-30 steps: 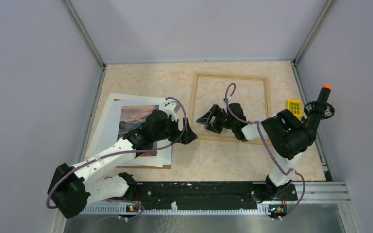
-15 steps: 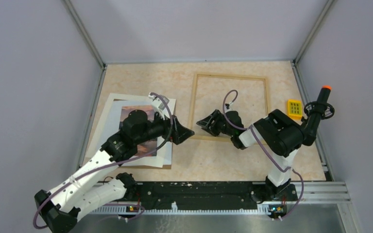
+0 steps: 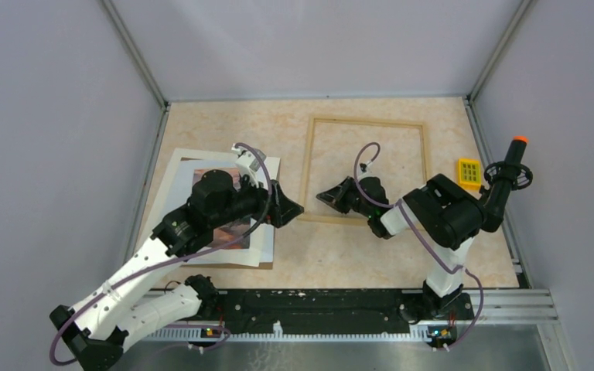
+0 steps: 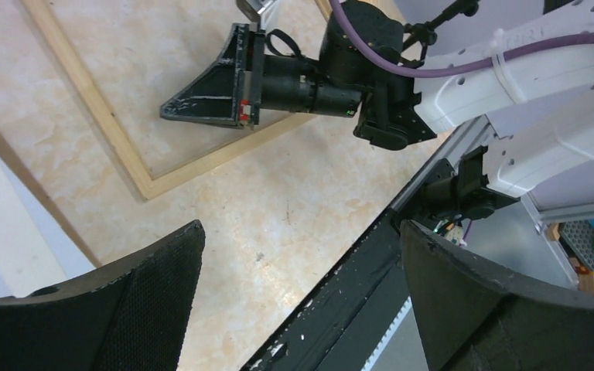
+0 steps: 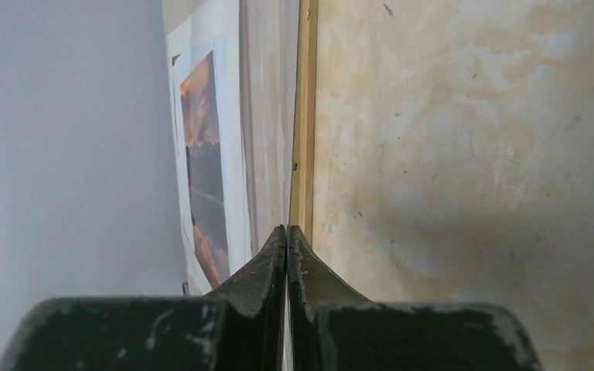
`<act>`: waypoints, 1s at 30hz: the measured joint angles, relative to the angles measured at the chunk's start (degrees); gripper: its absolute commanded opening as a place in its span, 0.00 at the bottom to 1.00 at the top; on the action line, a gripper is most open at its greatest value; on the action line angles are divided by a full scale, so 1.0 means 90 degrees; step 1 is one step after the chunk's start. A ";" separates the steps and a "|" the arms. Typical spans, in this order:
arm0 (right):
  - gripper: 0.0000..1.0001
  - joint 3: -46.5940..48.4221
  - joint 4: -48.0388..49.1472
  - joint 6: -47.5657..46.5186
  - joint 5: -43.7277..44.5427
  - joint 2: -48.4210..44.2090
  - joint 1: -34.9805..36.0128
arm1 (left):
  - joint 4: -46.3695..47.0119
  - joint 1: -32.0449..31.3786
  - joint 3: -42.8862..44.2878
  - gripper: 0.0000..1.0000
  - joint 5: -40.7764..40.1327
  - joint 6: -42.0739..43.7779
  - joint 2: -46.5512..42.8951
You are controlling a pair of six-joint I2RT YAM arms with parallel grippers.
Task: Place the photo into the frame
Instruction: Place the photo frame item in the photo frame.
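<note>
The photo (image 3: 234, 227), an orange and dark landscape print, lies at the left on a white mat (image 3: 172, 193), and my left arm covers most of it. It also shows in the right wrist view, photo (image 5: 201, 178). The light wooden frame (image 3: 307, 166) lies flat to the right of the mat. My left gripper (image 3: 288, 209) hovers open between the mat and the frame, over bare table (image 4: 302, 232). My right gripper (image 3: 322, 195) is shut, its tips low by the frame's near left corner (image 5: 287, 229). The edge of a thin clear sheet shows between its fingers. The frame's moulding (image 5: 304, 139) runs on beyond the tips.
A brown backing board (image 3: 232, 265) pokes out under the mat. A small yellow block (image 3: 469, 171) and a black handle with an orange tip (image 3: 513, 158) sit at the right edge. Grey walls close in three sides. The black base rail (image 4: 356, 286) runs along the near edge.
My right gripper has closed and stayed by the frame's corner. My left arm has risen, with the gripper staying open.
</note>
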 measured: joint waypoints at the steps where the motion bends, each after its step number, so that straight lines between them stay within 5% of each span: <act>1: 0.00 -0.0032 0.0092 -0.0010 -0.0092 0.0000 -0.0049 | -0.0078 0.0000 0.0100 0.99 -0.0134 0.0012 0.0046; 7: 0.00 -0.0041 -0.0131 -0.0330 -0.1042 0.0000 -0.0899 | -0.0236 0.0000 0.0245 0.99 -0.0784 0.0027 0.0100; 13: 0.00 0.1209 -0.2385 -0.1583 -0.1899 0.0000 -0.1768 | -0.0374 0.0136 0.0702 0.99 -0.1579 0.0080 0.1163; 21: 0.00 0.3376 -0.5149 -0.3475 -0.2249 0.0362 -0.2246 | 0.0338 0.2650 0.0741 0.98 -0.0226 -0.0435 0.2973; 30: 0.00 0.4129 -0.6800 -0.4750 -0.2846 0.1047 -0.3084 | 0.0763 0.3509 0.1297 0.98 0.0386 -0.0532 0.4741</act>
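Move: The shut right fingers hold the edge of a clear sheet, just inside the frame's left bar; the frame's middle lies about 9 cm ahead, 15 cm right and 3 cm below. The photo is some 31 cm to this hand's left and 5 cm back. From the open left hand, the sheet's middle is roughly 13 cm ahead, 6 cm left and 24 cm below, and the photo 8 cm ahead, 17 cm left. Right hand draws the pinched clear sheet some 17 cm right and forward; open left reaches forward, down and left. ##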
